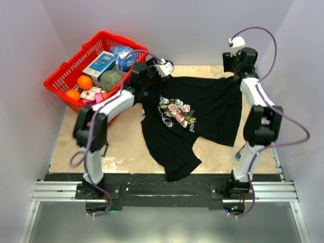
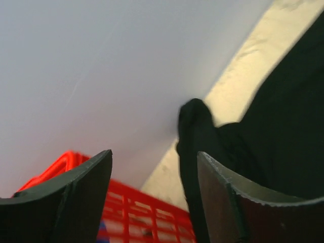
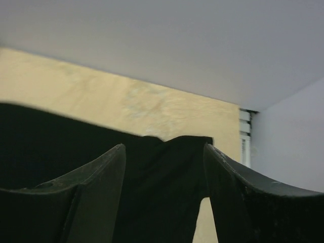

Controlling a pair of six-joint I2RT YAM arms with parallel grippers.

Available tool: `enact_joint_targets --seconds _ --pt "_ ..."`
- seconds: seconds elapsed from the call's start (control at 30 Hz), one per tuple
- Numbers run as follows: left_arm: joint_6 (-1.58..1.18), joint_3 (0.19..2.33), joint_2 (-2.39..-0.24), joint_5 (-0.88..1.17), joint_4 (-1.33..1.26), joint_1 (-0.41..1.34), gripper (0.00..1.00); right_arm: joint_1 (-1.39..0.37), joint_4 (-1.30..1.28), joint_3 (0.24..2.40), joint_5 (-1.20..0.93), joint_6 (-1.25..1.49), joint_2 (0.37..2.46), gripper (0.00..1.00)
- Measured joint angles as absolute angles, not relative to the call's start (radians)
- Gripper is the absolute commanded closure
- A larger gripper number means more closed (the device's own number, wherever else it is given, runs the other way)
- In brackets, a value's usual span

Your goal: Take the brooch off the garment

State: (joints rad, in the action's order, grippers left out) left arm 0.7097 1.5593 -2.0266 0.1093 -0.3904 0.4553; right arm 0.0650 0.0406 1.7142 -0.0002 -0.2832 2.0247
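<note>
The garment (image 1: 202,109), a black T-shirt with a pink, white and green floral print (image 1: 177,112), lies spread on the table. A tiny blue spot at its left edge by my left wrist (image 1: 146,93) may be the brooch; it shows in neither wrist view. My left gripper (image 1: 148,71) is open and empty over the shirt's left shoulder; in its wrist view (image 2: 154,154) a fold of the shirt (image 2: 283,111) rises beyond the right finger. My right gripper (image 1: 234,71) is open (image 3: 164,147), with the shirt's far right corner (image 3: 50,136) between and beyond its fingers.
A red basket (image 1: 66,66) stands at the back left, close to my left gripper, and holds oranges, a green ball (image 1: 110,79), a box and a blue-and-white round container (image 1: 123,56). It shows in the left wrist view (image 2: 147,207). Walls enclose the back and sides.
</note>
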Motion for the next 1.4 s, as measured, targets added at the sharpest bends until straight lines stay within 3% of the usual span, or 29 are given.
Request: enact_joint_targets --seconds 0.1,0.23,0.33,0.47,0.73,0.97,1.4 --pt "0.635 1.399 -1.788 0.195 -0.287 0.468 0.52 0.058 -0.064 1.601 -0.178 -0.348 1.859 0.35" --pt "0.597 1.251 -1.539 0.349 -0.133 0.473 0.62 0.052 -0.251 1.481 -0.345 -0.494 1.760 0.50" --pt "0.587 1.172 -1.513 0.426 -0.052 0.480 0.71 0.052 -0.390 1.381 -0.404 -0.620 1.767 0.64" --pt "0.585 1.110 -1.627 0.467 0.036 0.509 0.80 0.053 -0.535 1.237 -0.413 -0.757 1.789 0.69" --pt "0.618 1.097 -1.794 0.469 0.187 0.554 0.80 0.054 -0.523 1.202 -0.300 -0.849 1.837 0.83" --pt "0.665 1.011 -1.795 0.402 0.195 0.559 0.83 0.077 -0.413 1.227 -0.164 -0.824 1.900 0.85" --pt "0.660 0.651 -1.395 0.449 0.321 0.754 0.85 0.097 -0.284 1.102 0.031 -0.846 1.841 0.83"
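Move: The left hand, already open at the far left and some 23 cm above the table, has the garment's front flap about 37 cm nearer the base and 9 cm to its right. The blue brooch is some 6 cm back and 6 cm left, the flower print 15 cm back and 12 cm right, and the red basket about 32 cm left, roughly level. For the right hand, the garment's right side lies about 18 cm back, 5 cm left and 21 cm below; the can is 41 cm back, straight in line. The right hand's nearly closed fingertips come down onto the garment's right side: back and down about 20 cm, drifting left at first, tipping some 45 degrees downward, then sweeping right about 10 cm at cloth level. The left hand rises briefly while drawing back past the brooch, dives 22 cm, tips steeply down and keeps travelling back low to beside the front flap's left edge, about 40 cm in all, its fingers closing to a narrow gap on nothing. ##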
